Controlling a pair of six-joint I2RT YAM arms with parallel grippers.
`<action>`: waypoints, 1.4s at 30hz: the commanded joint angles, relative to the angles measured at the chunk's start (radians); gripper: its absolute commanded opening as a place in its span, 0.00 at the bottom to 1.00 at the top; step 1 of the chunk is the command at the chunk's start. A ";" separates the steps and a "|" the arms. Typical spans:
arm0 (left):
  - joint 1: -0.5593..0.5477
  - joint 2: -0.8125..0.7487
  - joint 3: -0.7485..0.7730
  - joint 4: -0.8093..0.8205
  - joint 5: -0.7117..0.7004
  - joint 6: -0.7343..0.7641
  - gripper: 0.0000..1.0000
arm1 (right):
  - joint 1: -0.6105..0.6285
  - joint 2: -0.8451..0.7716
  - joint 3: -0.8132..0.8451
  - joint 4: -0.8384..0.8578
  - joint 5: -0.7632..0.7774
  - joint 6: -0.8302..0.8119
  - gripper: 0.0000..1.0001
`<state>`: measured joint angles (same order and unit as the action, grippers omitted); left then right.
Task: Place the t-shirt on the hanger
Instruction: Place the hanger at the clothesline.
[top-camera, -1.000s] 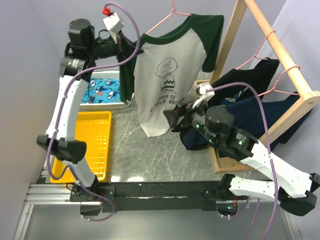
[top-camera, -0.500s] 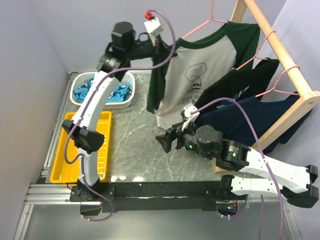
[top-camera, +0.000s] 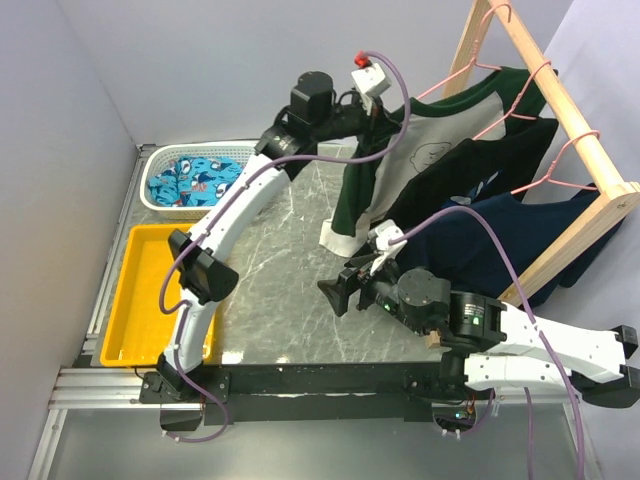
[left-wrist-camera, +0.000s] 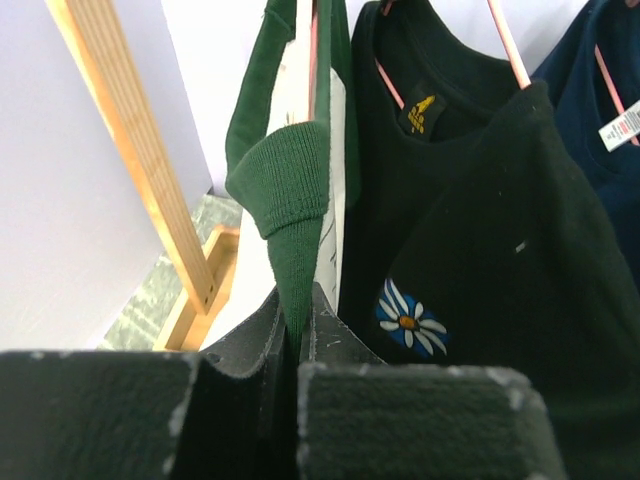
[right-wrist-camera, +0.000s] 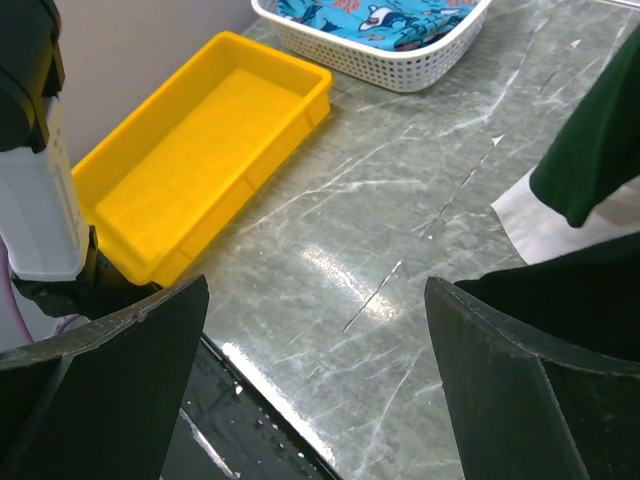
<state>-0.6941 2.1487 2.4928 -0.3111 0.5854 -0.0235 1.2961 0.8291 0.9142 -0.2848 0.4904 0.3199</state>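
The t-shirt (top-camera: 418, 165), off-white front with dark green sleeves, hangs on the pink hanger (top-camera: 455, 76) at the far end of the wooden rack. The hanger's hook (top-camera: 497, 12) is right at the rail; whether it rests on it I cannot tell. My left gripper (top-camera: 384, 112) is raised high and shut on a fold of the shirt's dark green cloth (left-wrist-camera: 290, 190). The pinched cloth runs down between the jaws of the left gripper (left-wrist-camera: 297, 305), with pink hanger wire (left-wrist-camera: 313, 60) just above. My right gripper (top-camera: 331, 293) hovers well above the table, open and with nothing in it (right-wrist-camera: 312, 290).
A black shirt with a daisy print (left-wrist-camera: 470, 230) and a navy shirt (top-camera: 500, 245) hang on the rack rail (top-camera: 565, 105) beside the t-shirt. A yellow tray (top-camera: 150, 290) and a white basket of blue patterned cloth (top-camera: 195, 178) stand at the left. The rack's wooden post (left-wrist-camera: 130, 150) is close by.
My left arm has swung the hanger and t-shirt from the middle of the table rightward and slightly down to the rack. My right gripper has drawn back toward the near edge, still open.
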 joint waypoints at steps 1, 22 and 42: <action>-0.028 0.005 0.080 0.199 -0.053 -0.026 0.01 | 0.017 -0.038 -0.011 0.009 0.079 0.010 0.96; -0.087 0.106 0.110 0.331 -0.076 -0.101 0.01 | 0.051 -0.105 -0.070 -0.019 0.163 0.028 0.95; -0.105 0.145 0.106 0.340 -0.062 -0.127 0.01 | 0.062 -0.134 -0.090 -0.033 0.194 0.042 0.94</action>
<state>-0.7872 2.3211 2.5362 -0.0975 0.5079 -0.1440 1.3491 0.7071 0.8280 -0.3286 0.6498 0.3481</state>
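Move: The left gripper holds the t-shirt and hanger by the near shoulder, its fingers pointing right. The clothesline bar where the hook goes lies roughly 20 cm to its right, 8 cm ahead and 12 cm higher. The hanging black shirt's middle is about 18 cm right, 8 cm back and 8 cm lower; the far wooden post is some 18 cm right and 13 cm ahead. From the right gripper that bar spot is about 34 cm ahead, 30 cm right and 26 cm up. Ease the left gripper about 7 cm to the right, slowing as you go, and let it sink some 3 to 4 cm, carrying the hook across the clothesline bar beside the black shirt's hanger. Tip the fingertips up about 5 degrees and keep them shut on the green cloth. Let the empty right gripper, wide open, drift slightly right. ##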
